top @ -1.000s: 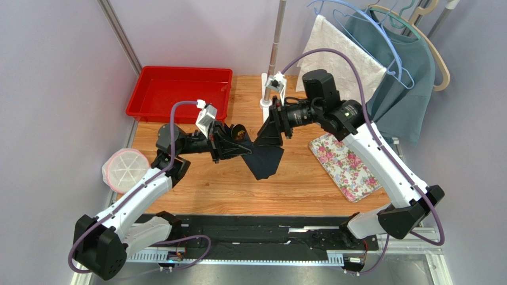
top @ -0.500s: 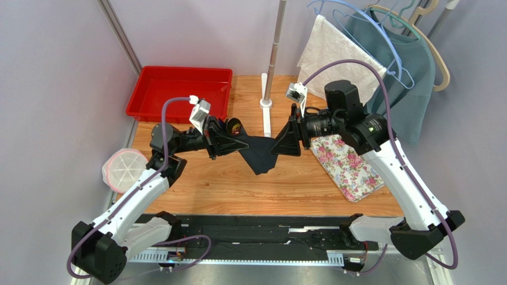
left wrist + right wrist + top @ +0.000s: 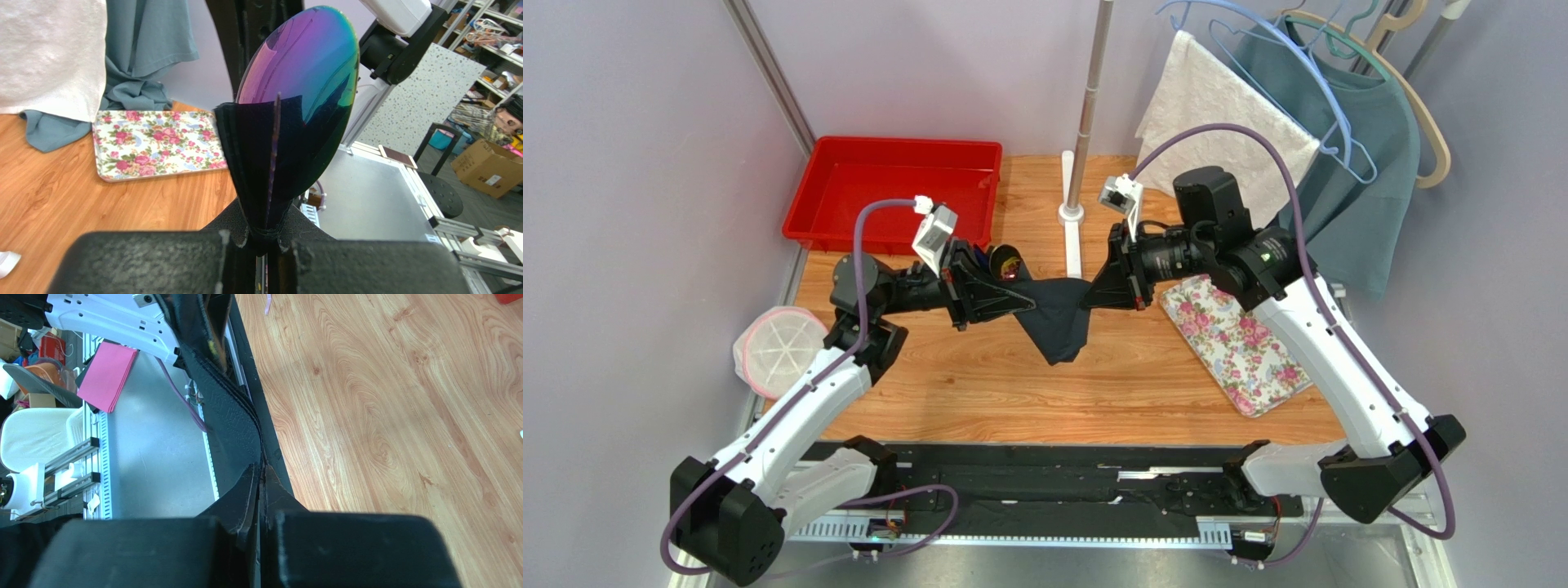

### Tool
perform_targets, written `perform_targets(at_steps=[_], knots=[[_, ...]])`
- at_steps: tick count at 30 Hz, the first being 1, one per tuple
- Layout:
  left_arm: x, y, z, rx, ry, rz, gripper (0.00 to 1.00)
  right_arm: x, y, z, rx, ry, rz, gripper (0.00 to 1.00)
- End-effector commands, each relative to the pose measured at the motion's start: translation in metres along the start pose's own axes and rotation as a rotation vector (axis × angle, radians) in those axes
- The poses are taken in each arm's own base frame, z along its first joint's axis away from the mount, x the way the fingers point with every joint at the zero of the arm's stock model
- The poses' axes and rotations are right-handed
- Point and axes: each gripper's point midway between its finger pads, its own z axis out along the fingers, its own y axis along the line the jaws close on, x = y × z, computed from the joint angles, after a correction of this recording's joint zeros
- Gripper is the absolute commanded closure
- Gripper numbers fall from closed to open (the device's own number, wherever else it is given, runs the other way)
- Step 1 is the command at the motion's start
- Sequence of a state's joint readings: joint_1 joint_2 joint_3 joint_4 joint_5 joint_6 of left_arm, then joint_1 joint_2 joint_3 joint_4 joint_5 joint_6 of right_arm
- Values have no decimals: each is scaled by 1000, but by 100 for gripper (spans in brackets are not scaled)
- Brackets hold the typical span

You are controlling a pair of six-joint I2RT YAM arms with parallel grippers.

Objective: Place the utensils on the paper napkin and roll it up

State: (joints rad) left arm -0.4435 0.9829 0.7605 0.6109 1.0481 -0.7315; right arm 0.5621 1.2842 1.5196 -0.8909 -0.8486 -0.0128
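The black paper napkin (image 3: 1059, 328) hangs bunched in the air between my two grippers, above the wooden table (image 3: 1112, 392). My left gripper (image 3: 1024, 298) is shut on one end of it, my right gripper (image 3: 1095, 292) on the other. In the left wrist view the folded napkin (image 3: 251, 159) rises out of the left gripper (image 3: 268, 236), and a shiny purple-green oval (image 3: 307, 92) like a spoon bowl stands right behind it. I cannot tell whether that is one of the utensils; no handles show. The right gripper (image 3: 261, 478) pinches the thin napkin (image 3: 227, 416) edge.
A floral mat (image 3: 1241, 343) lies on the table under the right arm. A red tray (image 3: 891, 196) sits at the back left, and a round white container (image 3: 778, 349) at the left edge. A metal pole (image 3: 1081, 123) stands at the back, with hung cloths (image 3: 1222, 110) to its right.
The right gripper's jaws have closed on the napkin and it has come back a little leftward toward the left gripper. The napkin, earlier spread lower, now sags bunched between them.
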Motion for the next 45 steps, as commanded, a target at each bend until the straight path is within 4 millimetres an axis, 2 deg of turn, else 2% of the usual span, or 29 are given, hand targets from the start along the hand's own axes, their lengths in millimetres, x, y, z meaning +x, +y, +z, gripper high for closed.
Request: perform_targets(at_steps=[1,5,8,12,17,19,20,21,24,27,30,32,38,41,42,43,45], knots=[[-35,-29,2,77,-53,117,100,-11,-5,10,-40,-31,-31,100],[-41,-36,4,97,-59,125,100,-8,-9,24,-87,-20,29,100],[-46,-40,6,105,-68,129,100,-10,-2,32,-131,-19,18,100],[-54,-40,7,100,-85,132,100,-1,4,43,-167,10,29,100],[-52,-38,8,99,-81,125,100,3,-2,47,-141,20,46,100],[-48,-35,8,90,-77,121,100,-2,-5,43,-109,22,22,93],[-46,-32,8,81,-78,115,100,2,-6,40,-94,44,43,89],[-44,-28,8,70,-77,102,100,0,-9,35,-74,40,51,80],[-40,-17,7,38,-83,86,100,-2,-18,17,-25,31,109,69],[-39,-6,6,1,-91,71,100,-2,-17,-1,-6,7,152,58],[-38,3,5,-25,-91,52,100,1,-5,-13,-13,-17,151,53],[-38,9,4,-41,-93,38,100,2,4,-19,-29,-30,136,53],[-40,14,5,-48,-89,36,100,11,10,-17,-67,-18,168,55],[-39,15,5,-58,-89,29,100,11,9,-16,-67,-11,188,50],[-39,17,5,-61,-85,26,100,11,10,-16,-68,-12,188,42],[-38,17,5,-63,-86,24,100,12,10,-16,-64,-11,198,39],[-38,19,4,-71,-87,15,100,15,11,-14,-59,-5,198,37]])
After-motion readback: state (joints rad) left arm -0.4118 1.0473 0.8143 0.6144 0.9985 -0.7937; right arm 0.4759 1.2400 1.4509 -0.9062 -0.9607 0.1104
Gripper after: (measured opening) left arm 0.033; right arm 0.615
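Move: Pinched shut in the right fingers is the napkin's free end; the rolled part it is carried towards sits in the left fingers, roughly 7 cm to the right hand's left, level fore-and-aft and some 2 cm higher. The gold spoon head sticks out about 3 cm ahead of that roll, 3 cm left of it and 6 cm above. The stand's white foot lies about 22 cm ahead of the right hand, 2 cm left and 30 below. From the left hand, the pinched end is about 7 cm to the right. Carrying the pinched napkin end about 4 cm left towards the roll and slightly down, the right hand then opens, lets go, and backs off to the right some 5 cm, first swinging forward, then back and a little up, fingers left wide around the loose edge. The left hand keeps its grip on roll and utensils, lifting about 2 cm, then shifting forward about 3.5 cm while sinking slightly. ##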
